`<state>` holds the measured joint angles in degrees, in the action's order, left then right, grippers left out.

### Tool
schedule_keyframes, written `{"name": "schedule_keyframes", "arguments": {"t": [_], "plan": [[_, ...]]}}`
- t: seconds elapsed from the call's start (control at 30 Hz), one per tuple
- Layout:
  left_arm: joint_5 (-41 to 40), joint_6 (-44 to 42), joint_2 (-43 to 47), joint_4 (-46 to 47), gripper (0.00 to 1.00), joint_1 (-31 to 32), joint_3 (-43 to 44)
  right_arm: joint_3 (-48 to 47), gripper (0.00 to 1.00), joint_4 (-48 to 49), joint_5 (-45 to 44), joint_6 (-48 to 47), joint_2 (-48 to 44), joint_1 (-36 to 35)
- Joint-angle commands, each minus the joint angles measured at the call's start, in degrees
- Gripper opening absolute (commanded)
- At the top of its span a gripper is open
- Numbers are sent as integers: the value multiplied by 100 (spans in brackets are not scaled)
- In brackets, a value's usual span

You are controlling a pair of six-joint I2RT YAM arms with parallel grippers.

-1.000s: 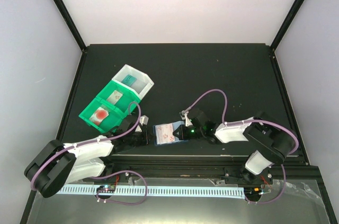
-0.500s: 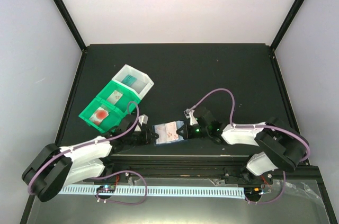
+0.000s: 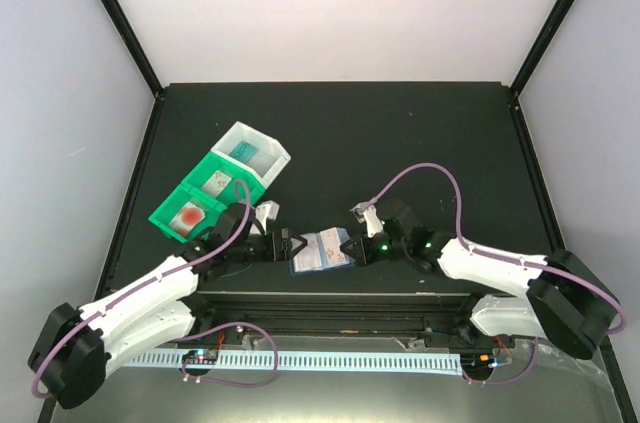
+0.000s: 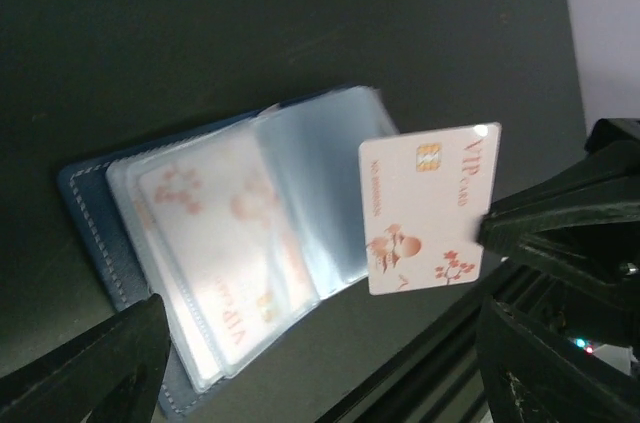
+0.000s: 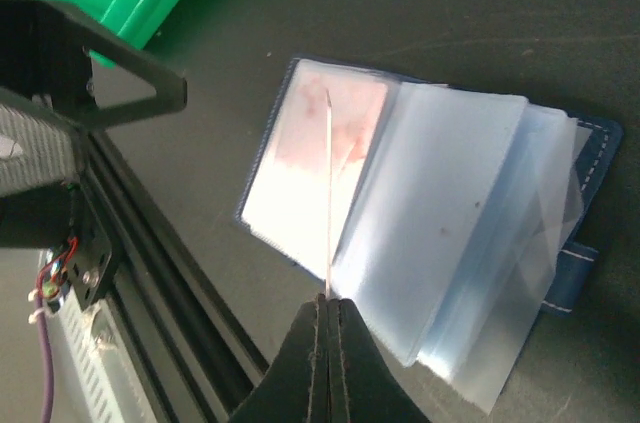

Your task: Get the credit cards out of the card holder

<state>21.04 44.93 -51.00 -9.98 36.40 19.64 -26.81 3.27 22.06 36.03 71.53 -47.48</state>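
The card holder (image 4: pixel 225 243) lies open on the black table, navy outside with clear sleeves fanned out; it also shows in the top view as the card holder (image 3: pixel 308 257) and in the right wrist view (image 5: pixel 450 213). One sleeve holds a pale card (image 4: pixel 215 233). My right gripper (image 5: pixel 327 301) is shut on the edge of a white credit card (image 4: pixel 430 208) with red print, held above the holder's right half and seen edge-on as a thin card (image 5: pixel 328 183). My left gripper (image 3: pixel 285 243) stands open just left of the holder, holding nothing.
A green bin (image 3: pixel 178 205) and a white bin (image 3: pixel 262 156) stand at the back left, with a red-orange item (image 3: pixel 188 215) in the nearest green compartment. The table's front rail (image 3: pixel 330 295) runs close below the holder.
My left gripper has opened and let go at the holder's left side. The right arm has stretched out, its gripper still shut on the white card over the holder.
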Motion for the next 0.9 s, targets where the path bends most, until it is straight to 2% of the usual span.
{"name": "schedule_keyframes", "arguments": {"t": [0.0,0.1,0.27,0.47,0.67,0.87], "plan": [[105,-580,421,-795,85,17,541,-267,1,-690,328,-656,-404,25],[290,-884,643,-1007,82,7,766,-384,1,-995,763,-898,-598,20],[1025,-1308,776,-1183,76,-2,1050,-615,1,-1247,1977,-1226,-762,20],[2176,-1490,812,-1174,63,-7,1220,-601,1,-1007,3251,-1278,-924,22],[2820,-1384,996,-899,45,-5,1171,-461,1,-509,3566,-928,-907,21],[3024,-1447,1013,-897,35,-3,1144,-409,1,-260,3690,-776,-914,25]]}}
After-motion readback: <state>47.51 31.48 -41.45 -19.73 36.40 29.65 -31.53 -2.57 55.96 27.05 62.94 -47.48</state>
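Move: The left hand is empty and open; the card it goes for hangs in the right fingers, some 7 cm to its right, level fore and aft and perhaps 1 cm lower. From the right hand the card's middle is 2 cm left, 1 cm ahead and 1 cm below. The open card holder lies about 5 cm right of the left hand, 1 cm ahead and 8 cm down; the green box is some 20 cm left, 13 cm ahead, 7 cm down. The right keeps pinching the card; both rise about 10 cm and draw back, converging as left fingers narrow. ##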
